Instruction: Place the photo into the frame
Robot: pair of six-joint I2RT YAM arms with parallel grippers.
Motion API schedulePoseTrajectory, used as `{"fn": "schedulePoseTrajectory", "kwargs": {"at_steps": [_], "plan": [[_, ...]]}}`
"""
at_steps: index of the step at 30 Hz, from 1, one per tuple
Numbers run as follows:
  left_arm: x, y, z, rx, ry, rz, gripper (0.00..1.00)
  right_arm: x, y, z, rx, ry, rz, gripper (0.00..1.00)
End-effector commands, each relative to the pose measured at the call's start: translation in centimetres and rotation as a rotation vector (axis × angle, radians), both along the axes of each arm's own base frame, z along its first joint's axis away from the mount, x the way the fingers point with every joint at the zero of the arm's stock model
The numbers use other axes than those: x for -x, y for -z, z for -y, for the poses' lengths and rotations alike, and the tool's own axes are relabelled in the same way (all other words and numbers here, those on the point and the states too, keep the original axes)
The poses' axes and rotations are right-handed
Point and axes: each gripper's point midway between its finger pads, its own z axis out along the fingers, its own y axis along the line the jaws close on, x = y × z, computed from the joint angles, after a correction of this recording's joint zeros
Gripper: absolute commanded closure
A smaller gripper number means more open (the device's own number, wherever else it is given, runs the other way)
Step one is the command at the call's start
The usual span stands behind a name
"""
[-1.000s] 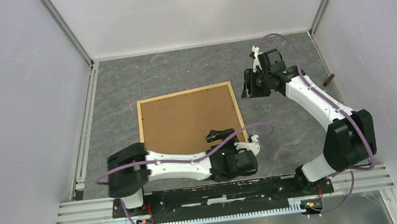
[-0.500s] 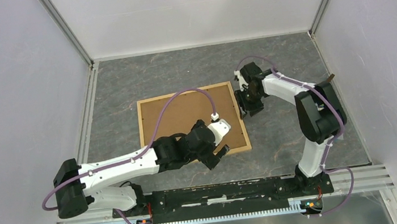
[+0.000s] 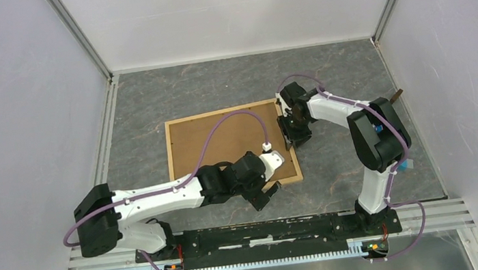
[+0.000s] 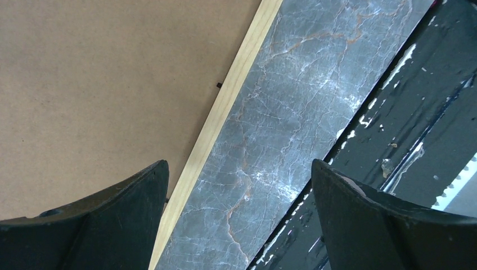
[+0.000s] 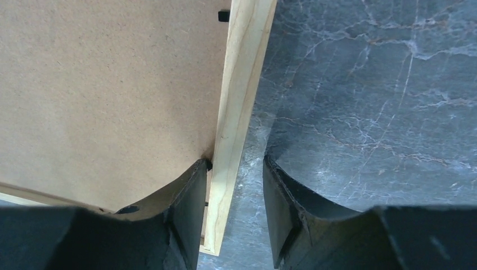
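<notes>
The frame (image 3: 169,150) of thin light wood lies flat on the grey table, its back up and filled by a brown backing board (image 3: 223,140). The photo is hidden. My left gripper (image 3: 266,196) hovers open over the frame's near rail; its view shows the wooden rail (image 4: 225,107) under the left finger and bare table between the jaws. My right gripper (image 3: 293,132) is astride the frame's right rail (image 5: 242,84). Its inner finger (image 5: 185,191) touches the rail's inner edge over the board (image 5: 101,84). Its outer finger (image 5: 281,197) stands apart over the table.
The black base rail (image 3: 269,231) runs along the table's near edge, close to my left gripper (image 4: 237,166). Small black tabs (image 5: 223,15) sit at the board's edge. A small brown object (image 3: 395,96) lies by the right wall. Walls enclose three sides.
My left arm moved a little toward the near edge, to the frame's near rail, and opened fully. My right gripper came from the back right down onto the frame's right rail.
</notes>
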Motion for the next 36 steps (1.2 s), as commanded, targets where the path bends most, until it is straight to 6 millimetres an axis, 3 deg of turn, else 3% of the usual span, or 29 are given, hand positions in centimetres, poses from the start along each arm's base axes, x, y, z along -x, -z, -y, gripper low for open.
{"fn": "schedulePoseTrajectory", "kwargs": {"at_steps": [1, 6, 10, 15, 21, 28, 36], "plan": [[-0.4, 0.5, 0.7, 0.0, -0.024, -0.01, 0.0, 1.5, 1.7, 0.7, 0.052, 0.073, -0.065, 0.56], [-1.6, 1.4, 0.4, -0.087, -0.034, 0.05, 0.0, 0.8, 1.3, 1.7, 0.11, 0.162, -0.03, 0.78], [-1.5, 1.5, 1.7, -0.123, 0.015, 0.108, 0.0, 0.5, 1.0, 2.5, 0.186, 0.183, -0.058, 0.99], [-1.3, 2.5, 3.5, -0.204, 0.058, 0.193, 0.0, 1.5, 0.2, 2.2, 0.19, 0.168, -0.143, 1.0], [-2.2, 3.5, 3.8, -0.343, 0.033, 0.385, 0.0, 3.4, -1.6, 1.2, 0.106, 0.186, -0.201, 1.0], [-3.4, 2.7, 3.5, -0.477, 0.045, 0.671, 0.0, 3.3, -4.3, 1.0, 0.091, 0.195, -0.214, 1.0], [-2.7, 4.4, 3.9, -0.518, 0.147, 0.724, 0.0, 2.9, -7.0, 0.8, 0.023, 0.254, -0.202, 1.0]]}}
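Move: From the left gripper, the right part of the frame's near rail lies some 3 cm ahead, 6 cm to the right and 9 cm below; at that same depth, the right rail's gripping spot is about 18 cm ahead, 8 cm right, and the brown board's middle 18 cm ahead, 8 cm left. That spot lies right at the right fingertips, 1 cm below; from there the near-right corner is about 13 cm back, 2 cm right, and the board's middle level, 16 cm left. Shut the right gripper across the frame's right rail, turning slightly clockwise, then draw back towards the base about 3 cm and slightly right, keeping the pinch and raising the rail near the end. Meanwhile lower the open left gripper towards the near rail's right part, also going right and a little forward, and swing its fingers some 45 degrees to point more forward. ##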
